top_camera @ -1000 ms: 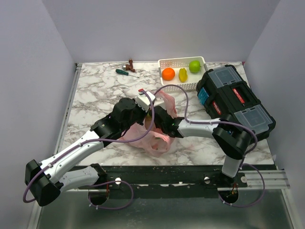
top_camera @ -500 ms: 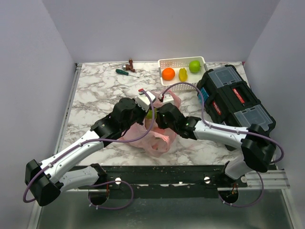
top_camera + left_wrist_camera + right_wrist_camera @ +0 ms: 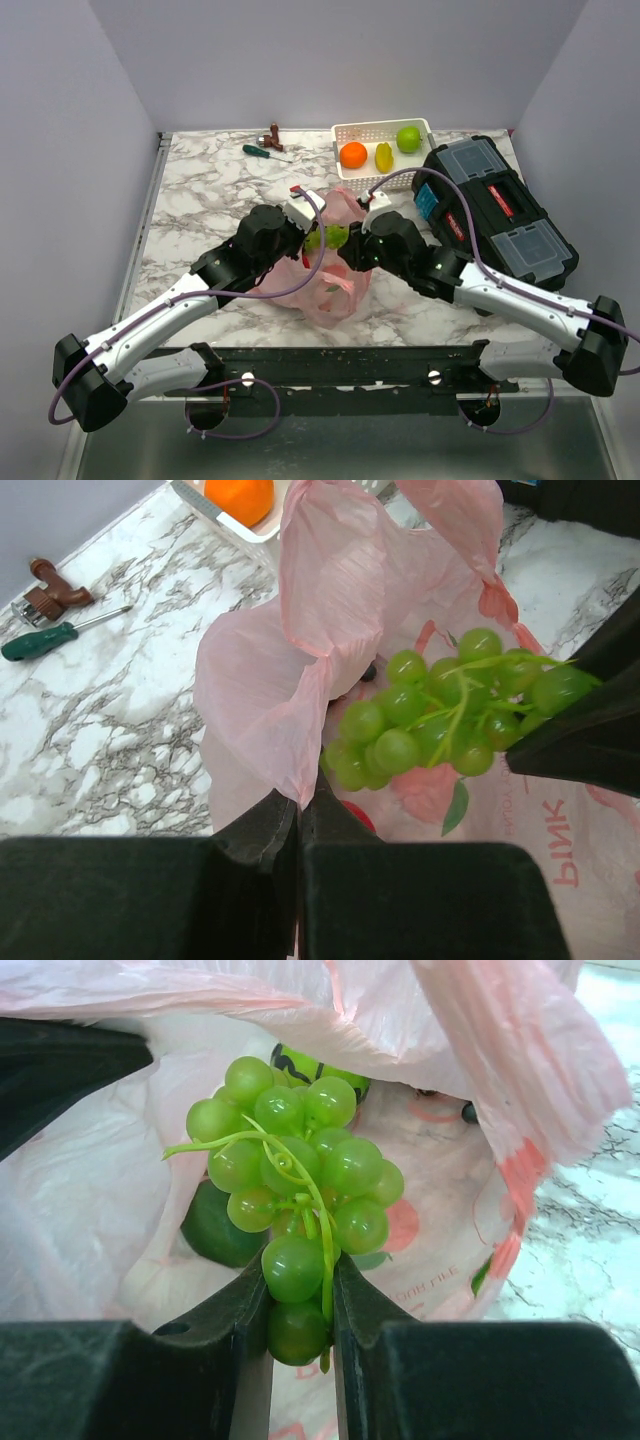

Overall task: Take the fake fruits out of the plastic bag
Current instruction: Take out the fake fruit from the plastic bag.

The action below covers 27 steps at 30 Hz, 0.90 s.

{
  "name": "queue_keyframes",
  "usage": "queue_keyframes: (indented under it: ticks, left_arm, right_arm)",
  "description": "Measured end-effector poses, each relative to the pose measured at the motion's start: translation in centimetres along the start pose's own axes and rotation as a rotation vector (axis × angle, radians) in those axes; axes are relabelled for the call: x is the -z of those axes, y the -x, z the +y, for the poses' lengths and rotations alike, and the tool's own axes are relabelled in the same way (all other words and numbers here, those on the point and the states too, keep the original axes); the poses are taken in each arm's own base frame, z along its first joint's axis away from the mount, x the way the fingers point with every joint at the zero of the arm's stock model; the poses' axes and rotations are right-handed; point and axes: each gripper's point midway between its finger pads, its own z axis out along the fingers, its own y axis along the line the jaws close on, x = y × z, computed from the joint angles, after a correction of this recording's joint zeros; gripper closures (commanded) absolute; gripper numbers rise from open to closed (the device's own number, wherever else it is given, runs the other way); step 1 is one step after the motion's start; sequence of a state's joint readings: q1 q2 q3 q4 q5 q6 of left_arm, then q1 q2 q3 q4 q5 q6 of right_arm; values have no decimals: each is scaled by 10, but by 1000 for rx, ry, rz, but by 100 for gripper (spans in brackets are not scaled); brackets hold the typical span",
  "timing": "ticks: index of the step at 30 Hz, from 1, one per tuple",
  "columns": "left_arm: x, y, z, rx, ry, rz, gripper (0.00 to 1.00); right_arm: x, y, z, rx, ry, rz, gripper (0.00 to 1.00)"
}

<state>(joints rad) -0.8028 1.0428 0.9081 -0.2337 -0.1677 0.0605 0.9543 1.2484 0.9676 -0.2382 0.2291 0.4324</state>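
The pink plastic bag [image 3: 335, 285] lies mid-table, and my left gripper [image 3: 300, 798] is shut on a fold of its rim, holding the mouth up. My right gripper [image 3: 298, 1295] is shut on the bottom of a green grape bunch [image 3: 290, 1175], which hangs just above the bag's opening [image 3: 328, 238]. The left wrist view shows the same bunch [image 3: 440, 715] to the right of my left fingers. Inside the bag lie a dark green fruit [image 3: 213, 1230] and something red [image 3: 362, 817]. An orange [image 3: 353, 154], a lemon [image 3: 384, 156] and a green apple [image 3: 408, 138] sit in the white basket [image 3: 345, 130].
A black toolbox [image 3: 495, 215] stands at the right, close to my right arm. A green-handled screwdriver [image 3: 265, 152] and a small brown object [image 3: 273, 133] lie at the back, left of the basket.
My right gripper has come up out of the bag with the grape bunch, and its arm has swung out to the right. The left gripper has stayed put on the bag's rim.
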Motion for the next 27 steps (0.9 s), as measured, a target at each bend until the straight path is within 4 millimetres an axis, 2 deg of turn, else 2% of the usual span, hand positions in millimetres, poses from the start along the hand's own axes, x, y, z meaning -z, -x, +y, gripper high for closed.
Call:
queue_keyframes:
  ticks: [4, 13, 20, 27]
  left_arm:
    - [0, 0, 2, -5, 12, 1, 100]
    - [0, 0, 4, -11, 22, 2, 100]
    - [0, -1, 4, -11, 22, 3, 100]
    - [0, -1, 4, -11, 21, 5, 100]
  right_arm:
    - [22, 12, 1, 10, 18, -25, 99]
    - [69, 56, 6, 31, 54, -122, 99]
    - [98, 79, 3, 20, 50, -185, 99]
    - [126, 120, 3, -6, 28, -289, 99]
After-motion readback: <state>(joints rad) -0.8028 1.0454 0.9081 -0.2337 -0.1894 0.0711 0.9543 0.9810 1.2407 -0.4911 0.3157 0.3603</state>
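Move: The right gripper already holds the green grapes just over the bag's mouth. From it the white basket lies about 34 cm ahead, 10 cm right and 16 cm below, with the orange fruit inside straight ahead some 34 cm and the yellow fruit as far out but 11 cm right. The pink bag's middle is about 6 cm left, 1 cm back and 15 cm down. From the left gripper, the basket is roughly 31 cm ahead, 20 cm right. Keep the right fingers shut on the grapes and lift them steadily away from the bag, about 16 cm up, bearing some 6 cm to the right as you climb, and let the wrist tip the fingertips upward by roughly 15 degrees. Hold the left gripper where it is, still pinching the bag's rim. ##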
